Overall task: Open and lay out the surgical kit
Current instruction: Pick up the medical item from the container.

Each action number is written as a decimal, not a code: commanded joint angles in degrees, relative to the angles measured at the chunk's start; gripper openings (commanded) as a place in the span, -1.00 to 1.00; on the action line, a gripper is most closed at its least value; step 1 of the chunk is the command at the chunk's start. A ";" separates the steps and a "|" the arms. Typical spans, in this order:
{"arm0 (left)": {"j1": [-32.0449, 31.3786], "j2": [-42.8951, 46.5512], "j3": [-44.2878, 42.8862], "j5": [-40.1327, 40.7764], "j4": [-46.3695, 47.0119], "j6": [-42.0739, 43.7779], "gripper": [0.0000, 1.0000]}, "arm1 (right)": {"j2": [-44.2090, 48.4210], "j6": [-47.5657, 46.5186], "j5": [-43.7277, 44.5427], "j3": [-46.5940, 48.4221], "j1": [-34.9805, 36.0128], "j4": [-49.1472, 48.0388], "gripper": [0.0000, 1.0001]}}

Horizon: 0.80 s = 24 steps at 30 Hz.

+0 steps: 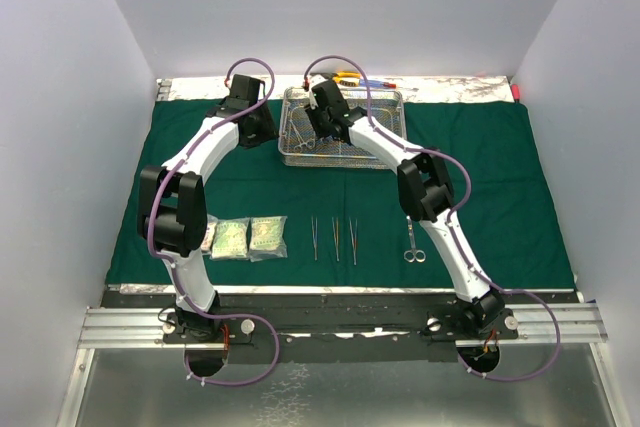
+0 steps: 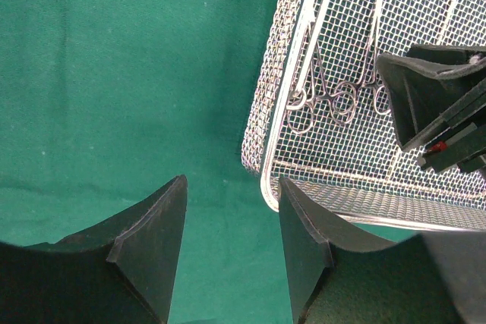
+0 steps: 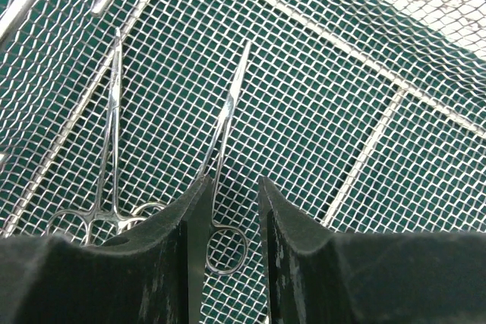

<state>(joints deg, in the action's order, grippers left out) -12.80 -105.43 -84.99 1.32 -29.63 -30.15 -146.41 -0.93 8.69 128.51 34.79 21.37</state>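
The dark green cloth [image 1: 500, 177] lies spread flat. At its back middle stands the steel wire-mesh tray [image 1: 385, 152]. My right gripper [image 1: 318, 137] reaches into the tray. In the right wrist view it [image 3: 233, 180] is open, its fingers either side of one handle ring of a clamp [image 3: 228, 111] lying on the mesh; a second clamp [image 3: 112, 127] lies to the left. My left gripper [image 2: 231, 181] hangs open and holds nothing over the cloth by the tray's corner [image 2: 267, 187]. Three clear packets [image 1: 245, 237], three forceps [image 1: 333, 239] and one clamp [image 1: 412, 242] lie in a row near the front.
Behind the tray lie a yellow-handled tool [image 1: 347, 77] and pens [image 1: 385, 84] on a silver strip. White walls close in the left, right and back. A small red item [image 1: 517, 92] sits at the back right corner.
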 commanded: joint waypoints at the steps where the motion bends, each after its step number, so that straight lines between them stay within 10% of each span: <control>1: 0.29 1.72 0.62 -0.21 0.71 0.62 0.06 | -1.09 0.40 -3.94 1.31 0.37 1.49 -0.31; 24: 0.52 1.82 0.48 -0.63 0.71 0.59 0.06 | -2.91 0.74 -0.34 2.15 0.09 10.37 -0.98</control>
<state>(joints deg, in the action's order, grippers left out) -12.71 -105.43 -84.90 1.30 -29.63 -30.15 -147.96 -0.71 6.79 130.15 34.89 24.40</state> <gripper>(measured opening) 0.529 0.045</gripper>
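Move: The medical item, a ring-handled clamp, lies on the mesh floor almost under the right hand, its middle about 1 cm ahead, 1 cm left and 2 cm below. A second clamp lies beside it, roughly 6 cm left and 1 cm back of the hand; the container's left wall stands some 9 cm left, level with the hand. From the left hand the medical item lies about 9 cm ahead, 10 cm right and 9 cm below. The right hand sinks about 1.5 cm onto the medical item, easing back 1 cm, and pinches its shanks nearly shut. ##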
